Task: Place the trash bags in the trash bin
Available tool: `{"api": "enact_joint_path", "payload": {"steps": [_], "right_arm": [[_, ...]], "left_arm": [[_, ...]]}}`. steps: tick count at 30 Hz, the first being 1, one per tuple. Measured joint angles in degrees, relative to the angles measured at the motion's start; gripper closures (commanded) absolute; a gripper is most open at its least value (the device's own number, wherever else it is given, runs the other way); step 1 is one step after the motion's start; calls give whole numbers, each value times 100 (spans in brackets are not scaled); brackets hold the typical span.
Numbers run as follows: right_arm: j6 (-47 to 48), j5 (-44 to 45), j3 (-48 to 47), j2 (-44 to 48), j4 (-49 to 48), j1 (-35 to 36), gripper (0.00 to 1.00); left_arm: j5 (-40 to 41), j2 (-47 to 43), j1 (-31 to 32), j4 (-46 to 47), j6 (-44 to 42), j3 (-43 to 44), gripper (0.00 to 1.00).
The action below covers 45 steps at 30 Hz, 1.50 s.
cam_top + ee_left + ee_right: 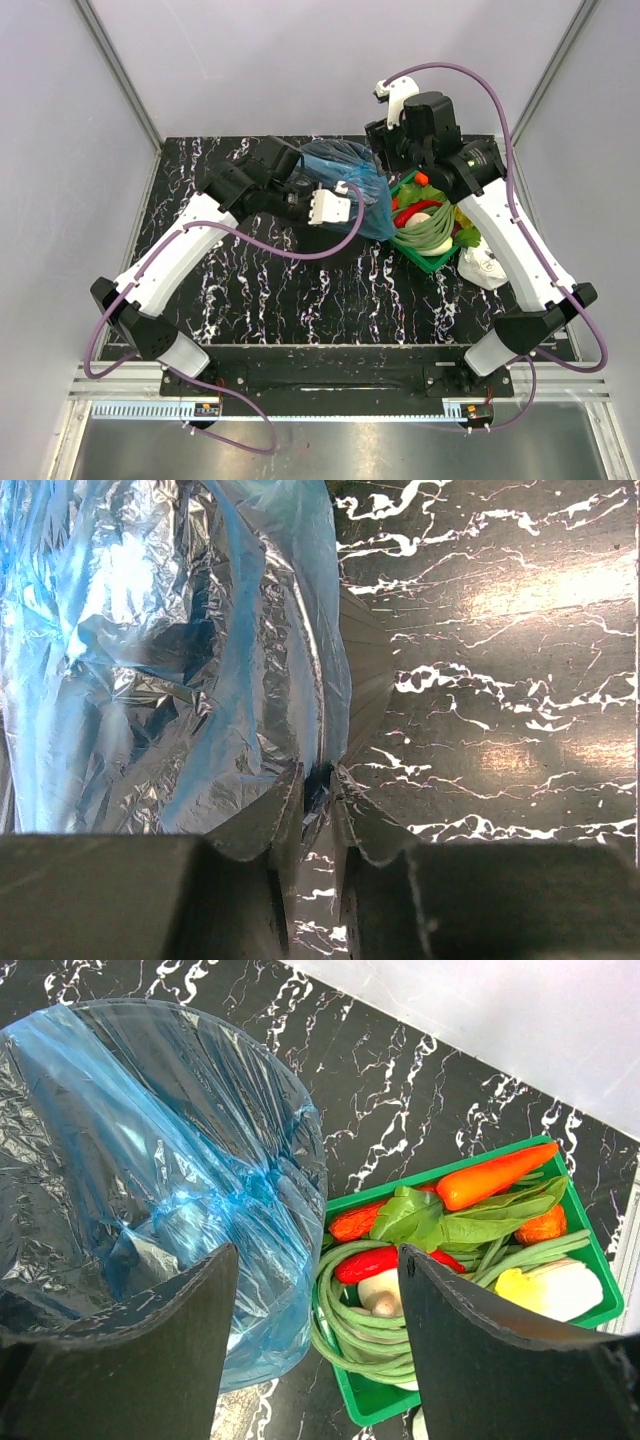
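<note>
A thin blue trash bag [352, 172] lines the trash bin [366, 680] and drapes over its round rim, at the back middle of the table. In the left wrist view the crinkled film [150, 660] fills the left half. My left gripper [318, 778] sits at the bin's left side [300, 186], jaws almost together, pinching a fold of the bag at the rim. My right gripper [318, 1260] hovers open above the gap between the bagged bin [150, 1130] and the tray, nothing between its fingers. It is seen at the back right [385, 140].
A green tray [592, 1265] of vegetables stands right beside the bin [428, 263]. A white wrinkly plastic lump [485, 268] lies to its right, under the right arm. Grey walls close off the back and sides of the black marbled table [300, 290].
</note>
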<state>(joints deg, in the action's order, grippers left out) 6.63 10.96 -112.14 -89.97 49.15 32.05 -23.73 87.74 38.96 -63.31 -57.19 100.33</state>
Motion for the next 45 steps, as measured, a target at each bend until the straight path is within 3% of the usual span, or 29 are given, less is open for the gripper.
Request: {"api": "enact_joint_path", "payload": {"steps": [7, 17, 26, 33, 45], "right_arm": [[0, -13, 105, 22, -4, -55, 30], [0, -107, 155, 52, -7, -94, 30], [2, -162, 214, 50, -101, -111, 30], [28, -286, 219, 11, -177, -184, 27], [140, -929, -457, -968, -304, -444, 26]], "left_arm": [[-4, 17, 37, 4, -2, 4, 92], [28, 17, 59, -26, 17, 63, 91], [70, 13, 74, -92, 20, 210, 99], [140, -17, 107, -120, 68, 251, 100], [140, -573, 345, -175, 365, 190, 100]]}}
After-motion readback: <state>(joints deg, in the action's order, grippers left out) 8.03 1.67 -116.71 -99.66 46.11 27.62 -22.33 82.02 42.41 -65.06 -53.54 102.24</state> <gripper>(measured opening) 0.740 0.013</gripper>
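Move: Between the left hand's nearly shut fingertips lies the near-left edge of the blue bag; the bin's middle is about 8 cm ahead of this hand, 5 cm to its right and 15 cm lower. For the open right hand, the bag's far-right edge lies some 4 cm ahead, 3 cm left and 11 cm below. The vegetable basket stands about 10 cm to the right hand's right, roughly level with it fore and aft, some 33 cm lower. Closing the last bit of their gap, the left fingers pinch the bag's edge while the hand stays almost in place, then it draws the film up about 4 cm and back some 3 cm. The right hand sinks slightly and waits, then late on reaches about 4 cm forward, with some leftward and downward travel, towards the bag's far-right edge, fingers still wide open. ##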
